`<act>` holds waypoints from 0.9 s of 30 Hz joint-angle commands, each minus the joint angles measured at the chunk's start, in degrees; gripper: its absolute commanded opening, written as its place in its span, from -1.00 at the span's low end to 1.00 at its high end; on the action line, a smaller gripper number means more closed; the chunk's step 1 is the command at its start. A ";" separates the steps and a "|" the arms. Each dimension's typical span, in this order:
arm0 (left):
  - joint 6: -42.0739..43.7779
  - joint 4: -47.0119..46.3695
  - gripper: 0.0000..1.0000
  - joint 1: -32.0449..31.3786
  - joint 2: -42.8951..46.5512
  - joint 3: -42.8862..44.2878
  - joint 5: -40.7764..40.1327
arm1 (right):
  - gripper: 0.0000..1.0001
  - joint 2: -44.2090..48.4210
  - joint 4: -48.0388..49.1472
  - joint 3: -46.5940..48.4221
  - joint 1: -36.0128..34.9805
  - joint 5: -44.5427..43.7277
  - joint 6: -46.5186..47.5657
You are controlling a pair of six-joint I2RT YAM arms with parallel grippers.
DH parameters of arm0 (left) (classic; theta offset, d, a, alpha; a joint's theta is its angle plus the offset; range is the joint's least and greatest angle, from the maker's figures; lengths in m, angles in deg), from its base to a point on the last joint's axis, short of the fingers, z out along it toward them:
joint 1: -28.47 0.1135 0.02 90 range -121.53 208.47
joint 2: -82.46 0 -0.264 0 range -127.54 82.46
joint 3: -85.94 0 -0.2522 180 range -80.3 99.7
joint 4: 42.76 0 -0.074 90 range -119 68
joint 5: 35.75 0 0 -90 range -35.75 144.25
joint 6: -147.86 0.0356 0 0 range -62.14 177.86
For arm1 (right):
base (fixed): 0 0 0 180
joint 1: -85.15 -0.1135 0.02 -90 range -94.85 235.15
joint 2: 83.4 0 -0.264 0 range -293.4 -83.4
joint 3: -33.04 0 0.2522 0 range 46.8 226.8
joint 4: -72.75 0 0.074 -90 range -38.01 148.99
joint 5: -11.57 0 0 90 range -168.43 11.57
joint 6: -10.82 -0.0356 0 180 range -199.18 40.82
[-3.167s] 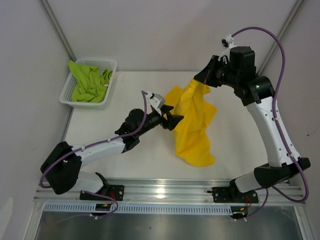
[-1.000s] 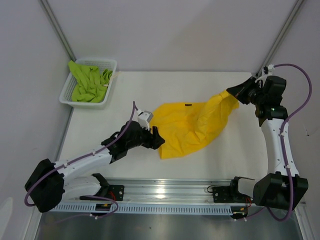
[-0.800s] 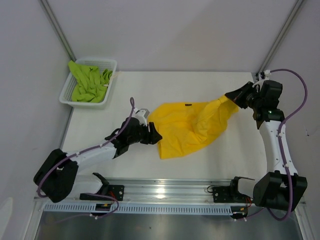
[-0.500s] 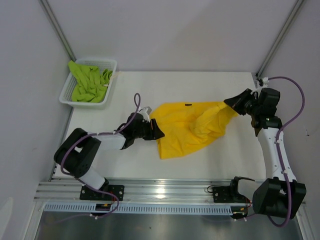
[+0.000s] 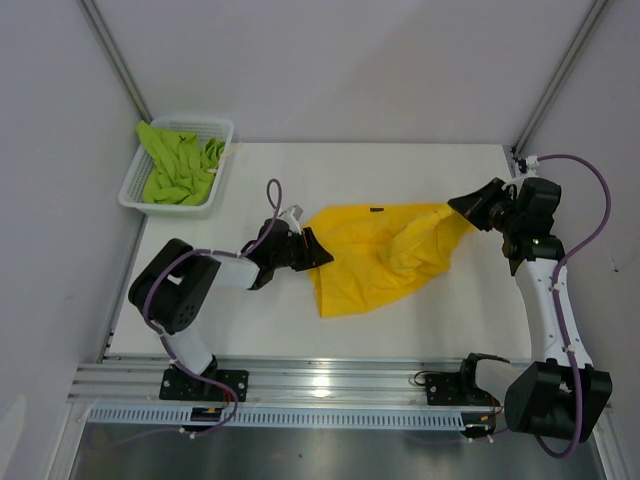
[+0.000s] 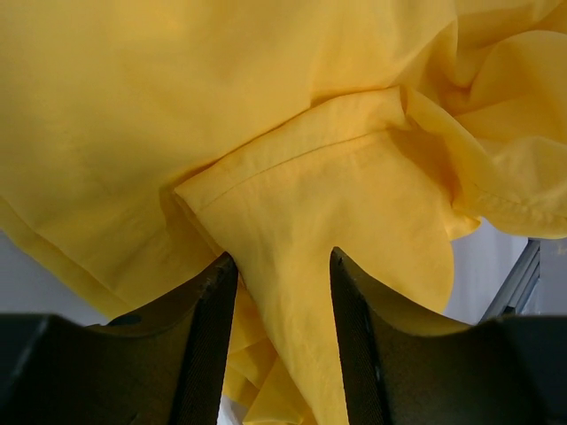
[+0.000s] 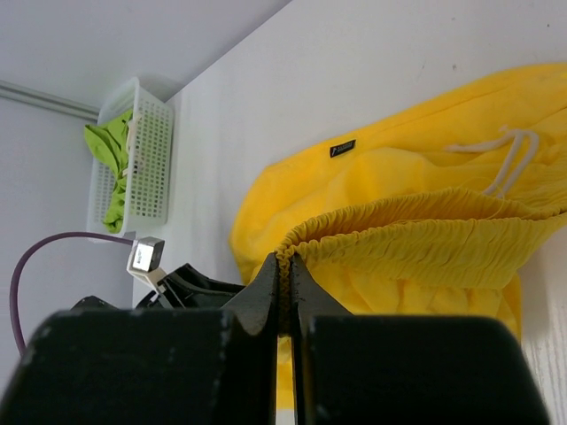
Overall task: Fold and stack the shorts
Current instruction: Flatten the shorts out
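The yellow shorts [image 5: 380, 255] lie spread across the middle of the table, stretched toward the right. My right gripper [image 5: 462, 205] holds their gathered waistband well above the table at the far right, and in the right wrist view this gripper [image 7: 285, 261] is shut on the elastic edge of the yellow shorts [image 7: 425, 239], with the white drawstring [image 7: 500, 150] lying beyond. My left gripper [image 5: 318, 252] is at their left edge. In the left wrist view it [image 6: 279, 261] stands open with a hemmed fold of the yellow shorts [image 6: 310, 177] between its fingers. The lime green shorts [image 5: 180, 165] sit bunched in the basket.
The white mesh basket [image 5: 222, 125] stands at the far left corner of the table, and the right wrist view shows the basket [image 7: 151, 159] too. Grey walls close in the back and both sides. A metal rail runs along the near edge.
My left gripper has slid up to the yellow shorts' left edge and its jaws have narrowed around a fold. The right gripper has drawn the waistband rightward and now holds still.
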 commanded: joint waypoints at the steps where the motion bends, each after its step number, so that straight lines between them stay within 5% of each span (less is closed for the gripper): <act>1: -1.44 -4.05 -0.03 0.93 -0.99 1.45 -0.75 | -1.00 1.63 3.18 -0.11 0.21 0.38 0.49; 7: -2.14 -5.01 -0.17 1.02 -3.72 2.50 -1.80 | -1.00 1.72 3.44 -0.20 0.21 0.64 0.05; 10: -1.71 -7.30 -0.55 0.93 -4.69 2.77 -2.85 | -1.00 1.72 2.92 -0.11 0.21 0.21 -0.03; 11: -1.36 -7.83 -0.97 1.02 -4.60 3.64 -3.03 | -1.00 1.72 2.74 -0.02 0.21 -0.14 -0.21; 16: -0.13 -6.26 -1.00 3.29 4.25 4.00 -2.33 | -1.00 -0.65 -4.17 5.75 0.30 -6.20 -1.00; 21: 3.82 8.84 -1.00 8.82 26.09 6.45 -3.03 | -1.00 -0.31 -12.98 16.75 1.26 -13.67 -4.51; 27: 8.48 24.50 -1.00 10.68 46.26 11.10 -5.67 | -1.00 6.71 -20.70 25.28 1.70 -11.23 -6.62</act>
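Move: The fold of the shorts to be pinched lies just under the left fingertips, about 1 cm ahead and 2 cm down. From the left hand, the small black label is some 12 cm right and 14 cm ahead, and the cloth's near-left corner roughly 13 cm back, both about 3 cm lower. The right hand already holds the waistband raised; from it that same fold lies about 28 cm left, 2 cm back and 22 cm down. The fold of yellow cloth is pinched as the left hand eases down about 2 cm and shuts its half-open fingers; the left hand then whips it up nearly 30 cm from that low point, drawing it some 9 cm left, fingertips tipping up about 35 degrees. The right hand keeps its grip, moves a few centimetres right, then rises about 10 cm, turning clockwise. ##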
